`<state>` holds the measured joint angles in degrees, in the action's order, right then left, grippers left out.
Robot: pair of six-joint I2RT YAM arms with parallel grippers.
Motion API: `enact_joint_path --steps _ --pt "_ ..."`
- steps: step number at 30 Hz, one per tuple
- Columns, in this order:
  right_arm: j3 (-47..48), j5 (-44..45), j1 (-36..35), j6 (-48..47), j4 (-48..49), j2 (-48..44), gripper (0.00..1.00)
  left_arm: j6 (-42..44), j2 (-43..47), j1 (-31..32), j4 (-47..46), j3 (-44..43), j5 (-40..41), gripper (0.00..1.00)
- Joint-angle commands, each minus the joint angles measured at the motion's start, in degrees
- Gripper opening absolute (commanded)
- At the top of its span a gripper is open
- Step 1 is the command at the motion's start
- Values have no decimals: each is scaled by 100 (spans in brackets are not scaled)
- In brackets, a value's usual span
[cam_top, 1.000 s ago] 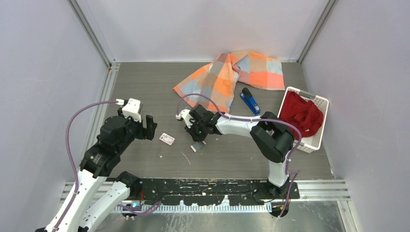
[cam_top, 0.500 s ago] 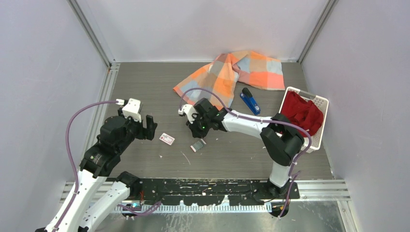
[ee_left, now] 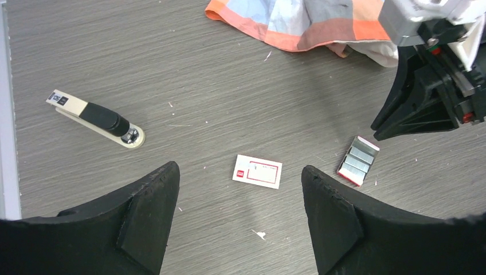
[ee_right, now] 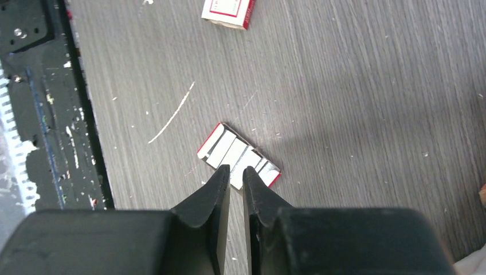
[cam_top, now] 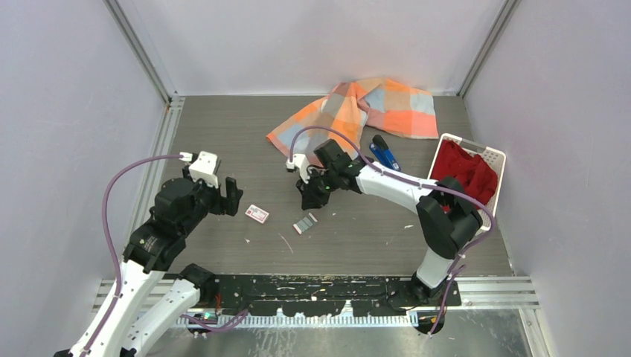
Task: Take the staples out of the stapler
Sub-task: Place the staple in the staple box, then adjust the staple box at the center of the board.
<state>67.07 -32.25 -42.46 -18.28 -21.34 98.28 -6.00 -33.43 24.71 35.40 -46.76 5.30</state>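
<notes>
The blue stapler [cam_top: 385, 155] lies at the far right by the checked cloth [cam_top: 357, 111], and neither gripper touches it. Grey staple strips [ee_right: 238, 154] lie side by side in a small open red-edged tray [cam_top: 304, 222], which also shows in the left wrist view [ee_left: 358, 160]. My right gripper [cam_top: 305, 201] hovers just behind the tray. In its own view the gripper [ee_right: 236, 169] has its jaws nearly together with nothing between them. My left gripper [cam_top: 227, 199] is wide open and empty, above the white-and-red box [ee_left: 257, 171].
A white basket [cam_top: 492, 160] holding red cloth stands at the right. The white-and-red box [cam_top: 257, 214] lies left of the tray. A slim beige-and-black tool [ee_left: 94, 119] lies at the left. The black base rail [ee_right: 34, 114] runs along the near edge.
My right gripper has risen off the staple tray, which now lies uncovered. The left arm has not moved.
</notes>
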Motion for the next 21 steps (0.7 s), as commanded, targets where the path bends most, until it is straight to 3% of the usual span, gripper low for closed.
enact_joint_path --steps 1,21 --pt "114 -644 96 -321 -71 -446 20 -56 -29 -36 -366 0 -116 78" --pt "-170 -1307 493 -498 -58 -1303 26 -67 -309 -36 -378 19 -351 78"
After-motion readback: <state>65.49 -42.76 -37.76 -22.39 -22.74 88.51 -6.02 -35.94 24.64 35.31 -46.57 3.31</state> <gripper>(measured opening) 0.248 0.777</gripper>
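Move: The empty right hand stands just above the open staple box with its staple strips: the box is about 2 cm back, 2 cm to the left and 8 cm below. The red-and-white box lies some 14 cm left of this hand and 1 cm ahead, the blue stapler roughly 22 cm right and 18 cm ahead, both at table height. From the left hand the staple box is about 18 cm right, level fore-and-aft, and 23 cm below. Right hand rises about 6.5 cm away from the staple box, fingertips tilting up some 10 degrees, parting slightly. ##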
